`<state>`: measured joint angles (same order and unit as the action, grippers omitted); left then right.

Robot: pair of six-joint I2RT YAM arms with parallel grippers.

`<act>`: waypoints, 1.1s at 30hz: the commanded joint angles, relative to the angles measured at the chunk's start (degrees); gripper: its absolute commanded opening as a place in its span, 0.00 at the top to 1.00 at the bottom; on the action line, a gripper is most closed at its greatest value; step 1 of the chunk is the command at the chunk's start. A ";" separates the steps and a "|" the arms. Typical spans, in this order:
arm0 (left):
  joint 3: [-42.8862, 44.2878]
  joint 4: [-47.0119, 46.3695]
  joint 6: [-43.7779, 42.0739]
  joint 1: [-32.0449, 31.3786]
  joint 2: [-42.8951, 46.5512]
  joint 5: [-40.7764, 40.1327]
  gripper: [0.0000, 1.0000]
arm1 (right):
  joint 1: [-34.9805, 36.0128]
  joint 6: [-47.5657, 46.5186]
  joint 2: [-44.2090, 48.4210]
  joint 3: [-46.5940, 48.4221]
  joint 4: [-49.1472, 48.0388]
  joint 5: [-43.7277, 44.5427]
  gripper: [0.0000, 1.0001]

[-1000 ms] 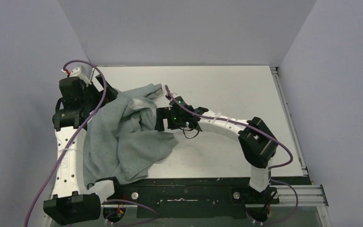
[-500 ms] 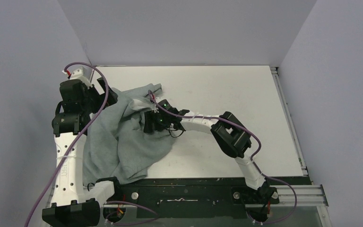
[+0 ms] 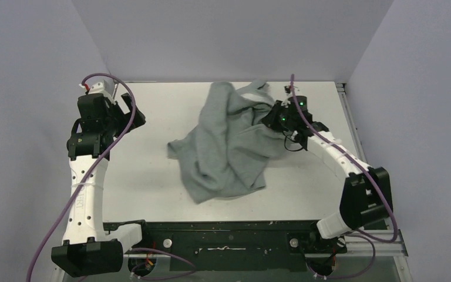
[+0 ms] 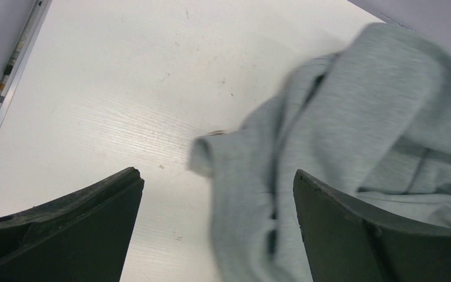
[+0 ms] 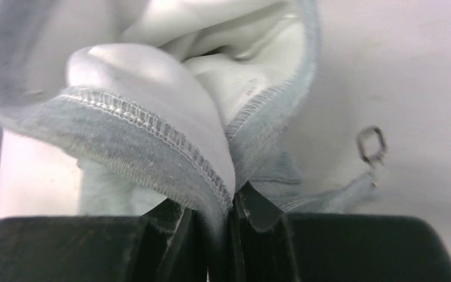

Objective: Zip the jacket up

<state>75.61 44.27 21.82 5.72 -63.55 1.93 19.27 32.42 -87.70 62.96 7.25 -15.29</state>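
The grey jacket [image 3: 229, 147] lies bunched in a heap across the middle and back of the table. My right gripper [image 3: 270, 116] is at its far right side, shut on a stitched fold of the jacket [image 5: 170, 153]. A small metal zipper pull [image 5: 371, 144] dangles from a fabric edge to the right of the pinch. My left gripper [image 3: 130, 111] hovers at the back left, wide open and empty, well clear of the cloth. Its two dark fingers [image 4: 76, 223] frame bare table and a blurred edge of the jacket [image 4: 352, 129].
The white table [image 3: 152, 176] is walled in by grey panels at the back and both sides. A metal rail [image 3: 358, 153] runs along the right edge. A black base strip [image 3: 241, 241] with both arm mounts spans the near edge.
My right gripper shut on the jacket and swept it from the left side of the table to the middle and back. The left arm barely moved and stayed open.
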 commanded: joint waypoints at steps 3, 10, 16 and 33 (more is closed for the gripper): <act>0.75 -5.11 -0.55 -0.18 -1.60 3.16 0.03 | -4.67 -11.06 13.81 -4.54 7.85 1.50 1.00; -2.51 -8.61 -0.05 -0.18 -0.83 10.16 0.03 | -5.09 -15.17 17.89 -4.28 10.52 3.49 1.00; -3.03 -9.86 1.16 -0.09 -0.70 11.00 0.03 | -8.17 -18.64 12.75 12.81 16.48 13.99 1.00; -2.89 -8.34 1.17 0.41 0.59 6.96 0.03 | -4.11 -28.74 4.28 54.19 24.88 13.69 1.00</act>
<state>72.25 38.48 22.31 5.74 -64.49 9.43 9.98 6.98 -81.56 110.26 35.90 3.05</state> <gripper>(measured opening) 0.973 0.126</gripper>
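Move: The right gripper already holds a gathered hem of the jacket. The jacket's bulk trails about 13 cm to that gripper's left, 2 cm nearer the base and roughly 9 cm lower. The table's right edge runs level with the gripper, some 33 cm to its right and 14 cm below. From the open, empty left gripper, the jacket's middle is about 31 cm right, 7 cm ahead and 21 cm down. Keep the right fingers shut on the hem and draw the jacket right, about 8 cm, easing back a little towards the base. Then hoist it steeply, some 28 cm up, going farther right and slightly forward, while tipping the fingertips up about 30 degrees. Let the left gripper shift a couple of centimetres right, open and empty. ##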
